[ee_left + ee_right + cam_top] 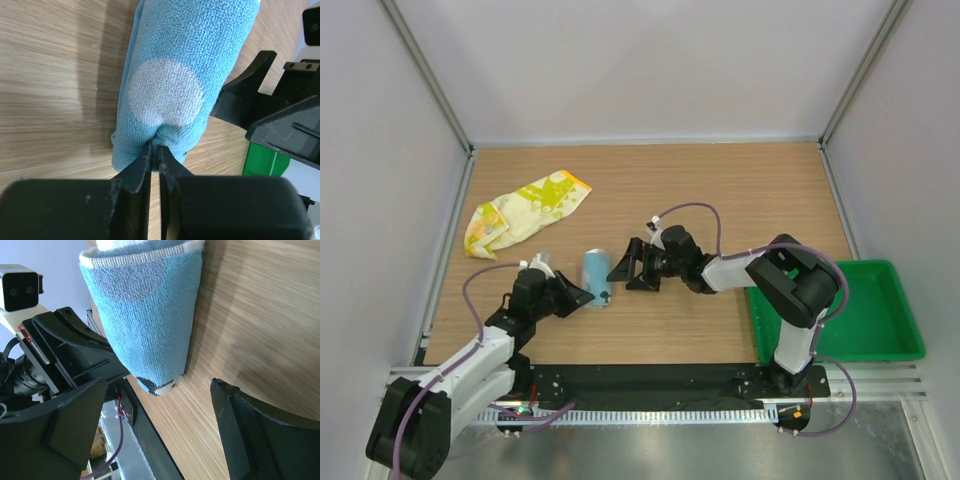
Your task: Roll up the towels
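Observation:
The light blue polka-dot towel [597, 277] is held rolled into a short tube above the wooden table, between my two grippers. My left gripper [577, 294] meets the roll from the left, and its tips [155, 146] are shut on a small fold of the blue towel [175, 70] at the roll's side. My right gripper [627, 269] stands open just right of the roll; one finger [75, 425] is on each side of the roll's near end [150, 320], and neither touches it. The pale yellow towel [525, 212] with lime and orange patches lies loosely crumpled at the back left.
A green plastic tray [880, 335] sits at the table's right edge beside the right arm's base. White walls with metal posts enclose the table on three sides. The two grippers are close together around the roll.

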Available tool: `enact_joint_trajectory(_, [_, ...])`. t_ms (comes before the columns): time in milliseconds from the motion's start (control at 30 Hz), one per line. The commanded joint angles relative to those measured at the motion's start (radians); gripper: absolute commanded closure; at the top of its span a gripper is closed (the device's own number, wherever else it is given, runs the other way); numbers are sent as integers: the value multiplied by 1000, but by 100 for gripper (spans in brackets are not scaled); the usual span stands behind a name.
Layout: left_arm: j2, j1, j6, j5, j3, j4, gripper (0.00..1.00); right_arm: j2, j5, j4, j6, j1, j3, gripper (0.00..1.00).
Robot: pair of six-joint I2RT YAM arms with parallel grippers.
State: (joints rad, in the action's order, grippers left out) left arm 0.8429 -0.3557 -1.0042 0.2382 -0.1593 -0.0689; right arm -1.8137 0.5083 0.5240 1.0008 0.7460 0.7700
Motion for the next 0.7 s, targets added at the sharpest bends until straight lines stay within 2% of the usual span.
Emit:
enact_joint_trajectory(0, [33,15,53,16,-22,35,93,-24,-7,54,-30,18,77,7])
enact_joint_trajectory(300, [81,34,96,38,-48,32,94,-104,-71,-76,-122,55,196,7])
enact_joint_trajectory(667, [105,37,124,84,-48,-22,94,-185,-182,-209,-162,118,331,12])
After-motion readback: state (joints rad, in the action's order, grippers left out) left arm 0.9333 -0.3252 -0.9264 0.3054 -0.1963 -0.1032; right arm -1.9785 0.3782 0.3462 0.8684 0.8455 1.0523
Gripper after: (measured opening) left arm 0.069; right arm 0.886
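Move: The blue towel roll lies about 5 cm to the right hand's left and 1 cm farther out, its middle some 3 cm lower. The left fingertips, already pinching its near end, are about 6 cm left of the right hand and 4 cm nearer the base; from them the roll's middle is 5 cm ahead, 1 cm right and 2 cm down. The yellow-green towel lies some 20 cm left of the right hand and 15 cm farther out. The blue roll's near end stays pinched in the shut left fingers, which barely shift, while the right hand, still nearly wide open, slides some 5 cm left and 2 cm forward to bring its fingers around the roll's body. It dips about 1 cm in the later part and tilts roughly 10 degrees; whether the fingers touch the cloth can't be seen. ##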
